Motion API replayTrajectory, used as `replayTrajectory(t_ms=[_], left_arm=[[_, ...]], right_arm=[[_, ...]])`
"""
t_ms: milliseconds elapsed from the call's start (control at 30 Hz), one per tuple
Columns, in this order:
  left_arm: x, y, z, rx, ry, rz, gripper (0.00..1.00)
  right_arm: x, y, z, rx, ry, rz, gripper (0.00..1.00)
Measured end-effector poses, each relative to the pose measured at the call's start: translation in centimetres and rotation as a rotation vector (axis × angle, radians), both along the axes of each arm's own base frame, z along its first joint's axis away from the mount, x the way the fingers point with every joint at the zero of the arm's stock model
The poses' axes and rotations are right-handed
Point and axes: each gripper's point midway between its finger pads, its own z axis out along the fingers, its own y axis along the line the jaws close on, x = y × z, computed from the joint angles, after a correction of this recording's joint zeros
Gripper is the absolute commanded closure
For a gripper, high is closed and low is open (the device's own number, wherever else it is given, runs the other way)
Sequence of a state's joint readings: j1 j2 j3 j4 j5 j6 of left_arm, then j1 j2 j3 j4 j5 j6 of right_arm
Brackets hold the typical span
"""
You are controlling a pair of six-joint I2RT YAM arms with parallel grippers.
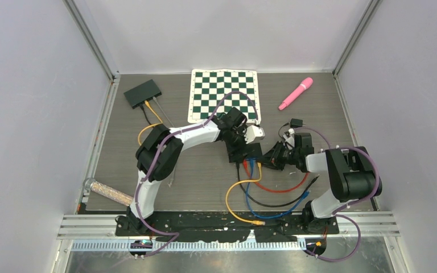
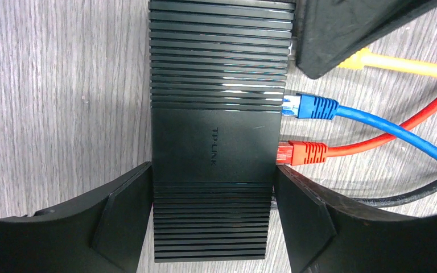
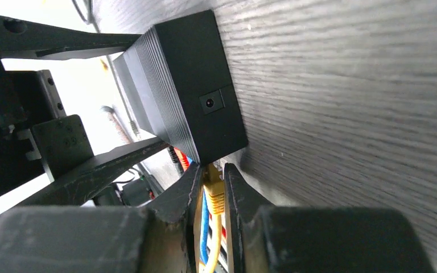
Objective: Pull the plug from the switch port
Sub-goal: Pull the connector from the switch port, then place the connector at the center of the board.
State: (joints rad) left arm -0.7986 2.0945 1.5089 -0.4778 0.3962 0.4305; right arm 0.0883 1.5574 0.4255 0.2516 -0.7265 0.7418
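The black TP-LINK switch (image 2: 213,142) lies flat on the table near the middle (image 1: 255,151). My left gripper (image 2: 213,170) straddles it from above, one finger against each long side. Yellow, blue (image 2: 313,106) and red (image 2: 301,152) plugs sit in ports on its right side, and a black cable (image 2: 409,193) runs in under my finger. My right gripper (image 3: 212,182) is shut on the yellow plug (image 3: 213,190), right at the port. In the left wrist view one right finger (image 2: 347,28) covers most of that plug. From above, the right gripper (image 1: 270,159) is just right of the switch.
The coloured cables (image 1: 262,199) loop across the table toward the arm bases. A green chessboard mat (image 1: 225,95) lies behind the switch. A pink microphone (image 1: 296,93) is at back right, a second black box (image 1: 143,92) with cables at back left, and a clear tube (image 1: 107,192) at the left edge.
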Motion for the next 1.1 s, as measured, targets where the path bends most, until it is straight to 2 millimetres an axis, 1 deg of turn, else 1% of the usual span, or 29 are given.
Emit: replayTrajectory(t_ms=[67, 133, 333, 400, 433, 467, 567, 633, 800, 900, 1000, 1100], left_arm=[[-0.1, 0.1, 0.0, 0.005, 0.004, -0.002, 0.23], [-0.1, 0.1, 0.0, 0.007, 0.005, -0.004, 0.24], [-0.2, 0.2, 0.0, 0.009, 0.013, -0.009, 0.23], [-0.2, 0.2, 0.0, 0.012, 0.014, -0.013, 0.17], [-0.2, 0.2, 0.1, 0.012, 0.014, -0.015, 0.02], [-0.2, 0.2, 0.1, 0.012, 0.014, -0.017, 0.01], [-0.2, 0.1, 0.1, 0.008, 0.015, -0.019, 0.00], [-0.2, 0.1, 0.0, 0.003, 0.010, -0.020, 0.01], [-0.2, 0.5, 0.1, -0.036, -0.013, 0.019, 0.00], [-0.4, 1.7, 0.5, -0.072, -0.006, 0.093, 0.00], [0.3, 3.3, 2.2, -0.124, -0.040, 0.201, 0.01], [1.5, 4.5, 5.6, -0.216, -0.120, 0.302, 0.01]], right_arm=[[-0.6, 0.2, 0.0, 0.046, 0.011, -0.006, 0.95], [-1.7, 0.4, -0.4, 0.065, 0.060, -0.011, 0.95], [-1.7, -0.2, -0.3, -0.044, 0.070, 0.002, 0.95], [-2.1, -0.4, -0.3, -0.065, 0.079, 0.001, 0.95], [-2.2, -0.6, -0.3, -0.078, 0.079, -0.004, 0.95], [-2.3, -0.8, -0.2, -0.089, 0.076, -0.010, 0.94], [-2.5, -1.5, 0.3, -0.134, 0.046, -0.039, 0.95], [-2.3, -1.8, 1.4, -0.149, 0.001, -0.056, 0.94], [-1.2, -2.0, 5.4, -0.146, -0.172, -0.076, 0.95], [-0.9, -1.9, 7.6, -0.132, -0.252, -0.079, 0.95], [-0.9, -1.3, 9.9, -0.085, -0.323, -0.051, 0.95], [-1.0, -0.4, 12.7, -0.024, -0.398, -0.005, 0.95]])
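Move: The right fingers already pinch the yellow plug at the switch's near side, its port about 2 cm ahead and 1 cm left. From that hand the switch's middle is some 4 cm ahead and 6 cm left, the blue plug about 3 cm left and 1 cm ahead, all near hand height. The open left fingers straddle the switch, its middle 2 cm to their right and 1 cm below; the yellow plug lies 7 cm right and 5 cm back. Keeping its pinch on the yellow plug, the right hand draws it back about 2.5 cm out of the port, easing a little right. It then lifts about 12 cm, fingers tipping up some 20 degrees. The left hand stays astride the switch through the pull, spreads its fingers to let go, then backs off left and up about 4 cm each way, turning counter-clockwise. ##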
